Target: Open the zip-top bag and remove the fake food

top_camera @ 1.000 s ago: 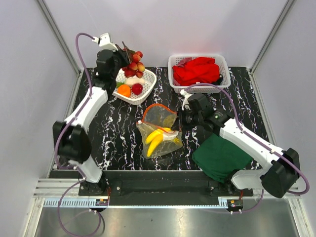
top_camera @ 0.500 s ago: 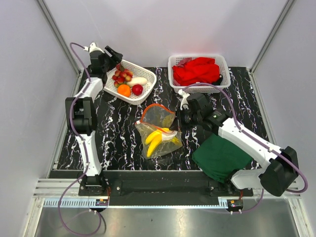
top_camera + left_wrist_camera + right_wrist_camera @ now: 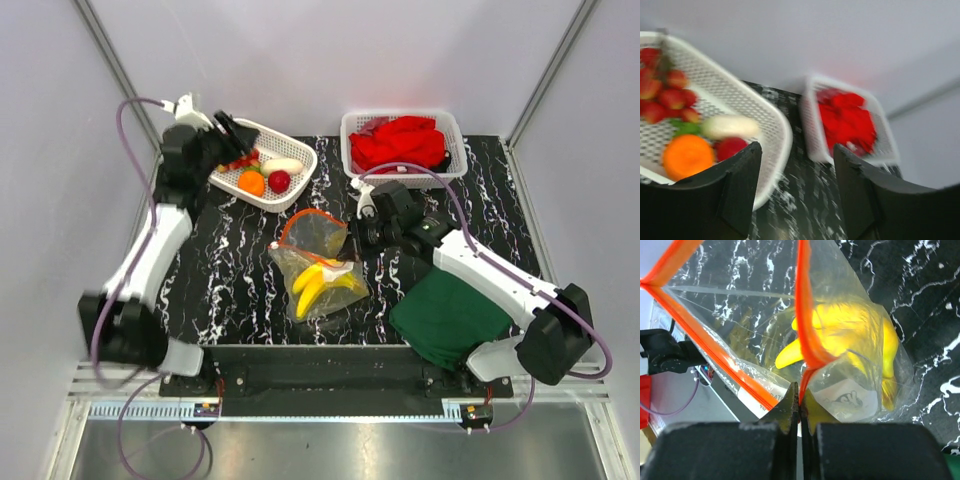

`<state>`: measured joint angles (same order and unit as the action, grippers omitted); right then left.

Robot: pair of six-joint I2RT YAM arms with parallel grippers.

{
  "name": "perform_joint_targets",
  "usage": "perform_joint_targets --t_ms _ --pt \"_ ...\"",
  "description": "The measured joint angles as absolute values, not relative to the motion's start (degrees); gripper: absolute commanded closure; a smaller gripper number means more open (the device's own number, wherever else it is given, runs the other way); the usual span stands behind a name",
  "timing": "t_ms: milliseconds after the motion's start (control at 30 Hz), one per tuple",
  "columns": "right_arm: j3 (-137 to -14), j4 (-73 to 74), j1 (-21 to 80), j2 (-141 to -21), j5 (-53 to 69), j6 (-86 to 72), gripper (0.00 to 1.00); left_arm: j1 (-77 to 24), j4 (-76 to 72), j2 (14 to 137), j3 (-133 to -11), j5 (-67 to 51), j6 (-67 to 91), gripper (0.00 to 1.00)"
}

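The zip-top bag point(image 3: 316, 243) lies mid-table with its orange-red zip mouth gaping; yellow bananas point(image 3: 319, 284) are inside. My right gripper point(image 3: 358, 236) is shut on the bag's zip strip point(image 3: 804, 315), the jaws pinched together on it point(image 3: 800, 401), with the bananas point(image 3: 850, 335) just beyond. My left gripper point(image 3: 237, 138) hovers over the far-left end of a white basket point(image 3: 300, 172), open and empty point(image 3: 796, 150). In that basket lie the grape bunch point(image 3: 665, 90), orange point(image 3: 687, 156), red apple point(image 3: 730, 148), pale white piece point(image 3: 730, 126) and green bit point(image 3: 686, 129).
A second white basket point(image 3: 452, 130) with a red cloth point(image 3: 400, 145) stands at the back right; it also shows in the left wrist view point(image 3: 812, 145). A dark green folded cloth point(image 3: 448, 316) lies front right under my right arm.
The grape bunch that my left gripper held above the basket now lies in the basket, and the left arm has swung away left. My right gripper has shifted the bag mouth slightly left.
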<state>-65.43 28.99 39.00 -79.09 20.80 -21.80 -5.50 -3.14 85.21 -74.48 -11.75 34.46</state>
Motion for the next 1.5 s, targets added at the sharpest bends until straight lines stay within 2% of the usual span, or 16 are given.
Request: perform_joint_targets --t_ms 33,67,167,233,300,500,733,1200,1333,1500 --pt "-66.48 29.19 39.0 -79.83 21.15 -21.47 1.0 -7.46 -3.09 81.32 -72.53 -11.88 33.82 0.43" --pt "-67.72 29.45 39.0 -80.79 21.61 -21.17 1.0 -10.76 -3.03 75.99 -70.0 -11.97 32.47 0.49" --pt "-71.53 29.87 39.0 -83.88 23.38 -20.47 1.0 -19.86 -2.11 65.78 -65.6 -11.99 29.23 0.51" --pt "-73.3 29.87 39.05 -85.47 24.51 -20.27 1.0 -25.78 0.01 61.04 -63.61 -10.59 26.41 0.53" --pt "-74.76 29.93 39.4 -86.72 25.82 -20.16 1.0 -31.2 3.11 58.35 -62.46 -8.29 23.24 0.6" --pt "-75.55 29.89 41.08 -87.07 27.64 -20.34 1.0 -40.03 12.29 57.34 -59.66 -1.02 17.54 0.74" --pt "-70.3 29.67 41.15 -84.58 27.55 -20.58 1.0 -49.67 18.7 62.04 -58.35 5.98 10.7 0.88" --pt "-63.99 29.26 37.93 -78.37 28.34 -20.75 1.0 -51.68 20.32 74.96 -58.37 5.96 0.01 0.98" --pt "-61.49 29.67 36.34 -77.87 28.58 -20.8 1.0 -51.68 18.96 78.37 -58.26 3.88 -0.19 0.97" --pt "-59.94 29.67 34.85 -76.38 30.35 -20.78 1.0 -51.68 15.73 78.96 -55.72 0.27 -0.89 0.88"
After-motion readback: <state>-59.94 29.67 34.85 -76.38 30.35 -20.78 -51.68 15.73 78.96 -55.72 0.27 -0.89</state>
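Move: From the open left hand the bananas in the clear bag lie about 24 cm back, 20 cm to the right and 27 cm down. The bag's orange-rimmed mouth is some 17 cm back, 16 cm right and 18 cm below, while the white fruit basket is about 12 cm ahead, 4 cm right and 26 cm below. The right hand, pinching the rim, has the bananas about 8 cm to its left, level fore and aft, 14 cm down. Back and to the right the left arm swings away from the fruit basket to the bag's mouth, about 30 cm, first rising a little, then sinking some 24 cm from there; the wrist rolls and turns clockwise, roughly 45 degrees each, until the shutting fingers slant down at the bananas. The right hand keeps its pinch on the rim, swaying about 4 cm left, then back right and slightly down. ##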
